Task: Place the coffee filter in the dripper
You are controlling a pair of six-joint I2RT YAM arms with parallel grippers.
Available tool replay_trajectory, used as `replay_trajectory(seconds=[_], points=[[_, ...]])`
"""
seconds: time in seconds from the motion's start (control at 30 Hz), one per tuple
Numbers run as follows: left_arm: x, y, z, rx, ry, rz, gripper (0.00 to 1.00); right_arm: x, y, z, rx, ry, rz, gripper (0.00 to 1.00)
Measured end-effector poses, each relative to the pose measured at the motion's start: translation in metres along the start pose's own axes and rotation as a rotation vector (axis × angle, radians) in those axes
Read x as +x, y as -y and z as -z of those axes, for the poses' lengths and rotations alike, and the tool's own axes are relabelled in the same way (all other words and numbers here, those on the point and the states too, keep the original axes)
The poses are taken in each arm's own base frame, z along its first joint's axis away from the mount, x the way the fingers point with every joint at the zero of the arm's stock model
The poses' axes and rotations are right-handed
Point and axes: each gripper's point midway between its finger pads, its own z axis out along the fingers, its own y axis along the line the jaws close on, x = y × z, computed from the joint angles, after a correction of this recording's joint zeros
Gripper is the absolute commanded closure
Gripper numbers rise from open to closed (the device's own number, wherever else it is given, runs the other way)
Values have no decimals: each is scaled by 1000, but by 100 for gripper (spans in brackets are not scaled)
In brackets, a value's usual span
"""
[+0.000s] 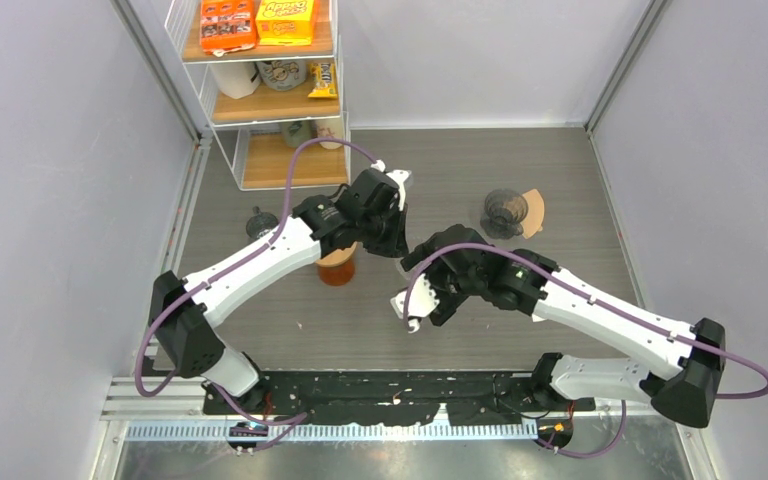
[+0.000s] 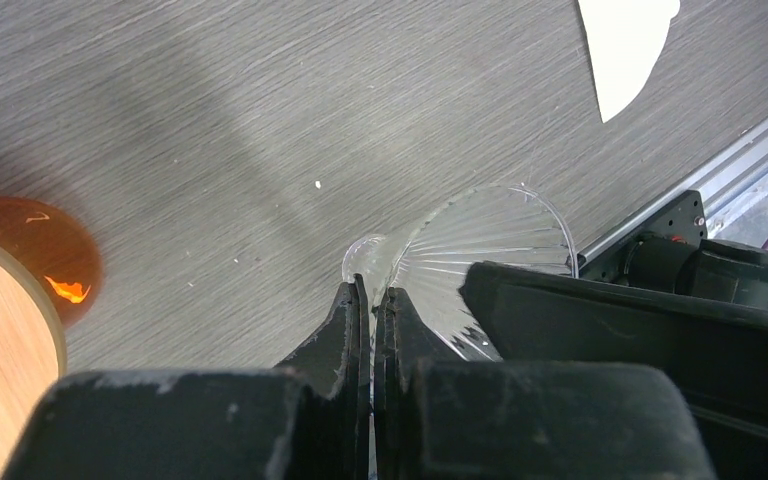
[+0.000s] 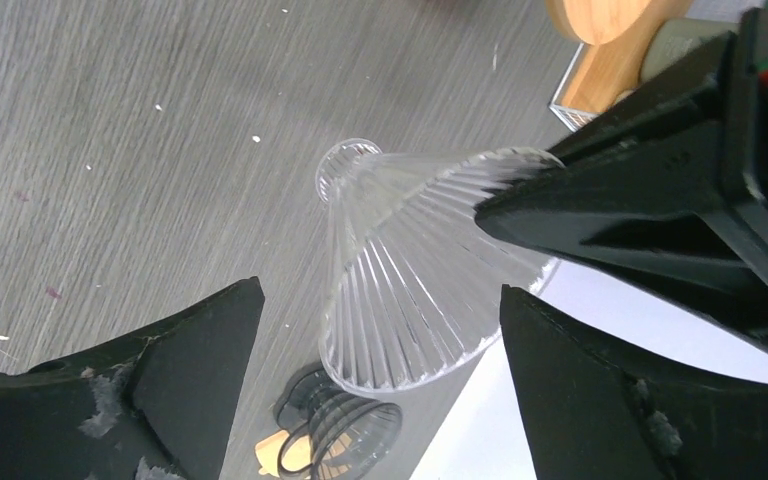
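Observation:
A clear ribbed dripper cone [image 3: 410,270] hangs above the table, its narrow end pointing away. My left gripper [image 2: 372,290] is shut on its rim, with the thin wall pinched between the black fingers [image 3: 580,200]. My right gripper [image 3: 380,290] stands open around the cone, and both fingers are clear of it. The two grippers meet at the table's middle, both at about the same height. The brown paper coffee filter [image 1: 534,212] lies flat at the back right, beside a dark smoked dripper [image 1: 505,212]. Both also show low in the right wrist view: the filter [image 3: 278,456] and the dark dripper [image 3: 355,435].
An orange jar with a wooden lid [image 1: 337,265] stands under the left arm and shows as the jar [image 2: 20,290] in the left wrist view. A wire shelf [image 1: 260,100] with boxes and snacks fills the back left corner. A small black object [image 1: 258,222] sits near it.

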Motion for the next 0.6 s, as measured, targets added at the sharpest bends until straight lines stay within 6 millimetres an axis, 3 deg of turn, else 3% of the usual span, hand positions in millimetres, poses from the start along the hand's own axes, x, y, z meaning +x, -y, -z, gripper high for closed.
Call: replay_trajectory(seconds=[0.13, 0.33, 0.47, 0.6], points=[[-1, -1, 0, -7, 5, -2, 100, -3, 9, 14, 67, 18, 2, 5], [-6, -6, 4, -34, 34, -11, 100, -7, 19, 52, 271, 77, -49, 5], [-12, -9, 14, -53, 75, -12, 100, -5, 41, 79, 497, 120, -206, 5], [-18, -14, 29, -62, 124, -7, 100, 7, 71, 111, 737, 157, -506, 5]])
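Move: The left hand already pinches the clear coffee filter's rim. The wooden-ringed dripper it is meant for lies about 14 cm to its left, 6 cm ahead and 9 cm below. The amber glass sits right under the dripper, some 15 cm below the hand; the dark pot is roughly 31 cm left and 13 cm ahead. From the open right hand the filter's middle is about 3 cm ahead, 2 cm left and slightly below, the dripper 19 cm left and 9 cm ahead. Upwards and quickening, the right hand, its fingers already wide open, pulls clear of the filter by about 13 cm, drifting to its right and rolling its left side up while swinging clockwise, some 50 degrees in all. The left hand keeps its pinch on the rim and eases up and left, 2 to 3 cm each way, carrying the filter sideways towards the dripper with a slight wrist tilt. ##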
